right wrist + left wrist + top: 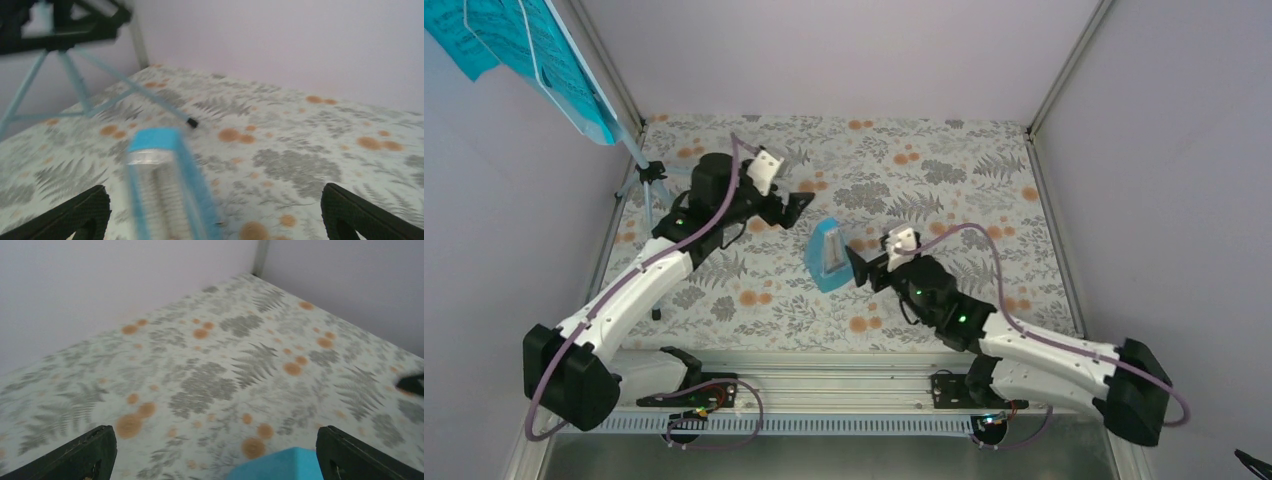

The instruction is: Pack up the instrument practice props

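The blue pyramid-shaped metronome (829, 256) with a whitish face stands mid-table; it shows blurred in the right wrist view (162, 187), and its top corner shows in the left wrist view (277, 466). The pale blue music stand (646, 180) stands at the far left on thin tripod legs (75, 85), with turquoise sheet-music pages (519, 50) on its desk. My left gripper (796, 208) is open and empty, just behind the metronome. My right gripper (861, 265) is open and empty, right beside the metronome on its right.
The table (944, 180) has a fern-and-orange-dot cloth and is enclosed by pale walls with metal corner posts (1064, 70). A metal rail (824, 385) runs along the near edge by the arm bases.
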{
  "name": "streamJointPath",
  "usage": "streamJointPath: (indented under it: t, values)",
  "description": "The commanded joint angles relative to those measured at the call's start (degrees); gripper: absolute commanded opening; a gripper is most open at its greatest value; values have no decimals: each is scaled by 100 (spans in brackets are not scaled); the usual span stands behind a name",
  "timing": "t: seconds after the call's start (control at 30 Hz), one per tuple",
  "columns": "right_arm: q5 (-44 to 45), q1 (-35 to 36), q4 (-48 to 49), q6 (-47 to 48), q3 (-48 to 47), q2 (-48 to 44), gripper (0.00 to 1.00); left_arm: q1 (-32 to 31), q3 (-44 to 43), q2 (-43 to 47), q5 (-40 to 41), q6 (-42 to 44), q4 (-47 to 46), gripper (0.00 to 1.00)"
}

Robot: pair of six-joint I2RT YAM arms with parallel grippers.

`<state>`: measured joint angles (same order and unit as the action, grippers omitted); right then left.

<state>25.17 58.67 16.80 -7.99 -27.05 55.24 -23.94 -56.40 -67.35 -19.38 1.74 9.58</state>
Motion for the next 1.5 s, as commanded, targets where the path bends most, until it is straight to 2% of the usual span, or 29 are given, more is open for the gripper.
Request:
streamJointPath:
  t: [0.0, 0.1, 0.2, 0.3, 0.5, 0.57, 0.77, 1.33, 1.47]
  values:
    - [-346, -1003, -787, -490, 1, -594, 100, -855, -480, -531, 89, 629, 818, 97]
    - [-1049, -2044, -1135, -832, -114, -668, 100, -1276, -472, -813, 222, 743, 1094, 97]
    - [-1559, -2684, -1206, -981, -111, -655, 100, -1375, -446, -923, 220, 773, 1103, 97]
    - [-1787, -2883, -1146, -1113, -30, -654, 100, -1376, -505, -1055, 48, 815, 1177, 98]
    - [-1960, -2968, -1019, -1355, 141, -657, 100, -1385, -512, -1163, 278, 780, 1228, 97]
    - [-1992, -2976, -1020, -1388, 156, -663, 100, -1385, -503, -1171, 295, 778, 1227, 94]
    - [-1997, -2991, -1035, -1396, 165, -698, 100, -1389, -503, -1201, 265, 792, 1231, 74]
    - [-1907, -2999, -1085, -1439, 288, -848, 100, -1385, -483, -1235, 303, 803, 1217, 41]
    - [-1902, -3007, -1084, -1442, 304, -857, 100, -1385, -486, -1236, 303, 795, 1209, 36]
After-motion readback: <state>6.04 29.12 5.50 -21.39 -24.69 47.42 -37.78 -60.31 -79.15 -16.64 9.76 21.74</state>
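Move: The blue instrument prop stands upright, its middle roughly 8 cm to the right of the left hand, 5 cm back and 19 cm below. A light-blue tripod's black-tipped leg end lies about 18 cm ahead of the left hand, 6 cm to its left and 28 cm below. From the right hand, the prop's middle is some 7 cm left, 3 cm ahead and 12 cm below. Left hand sinks about 9 cm, right and back, pinching the prop's top; open right hand withdraws rightward. ##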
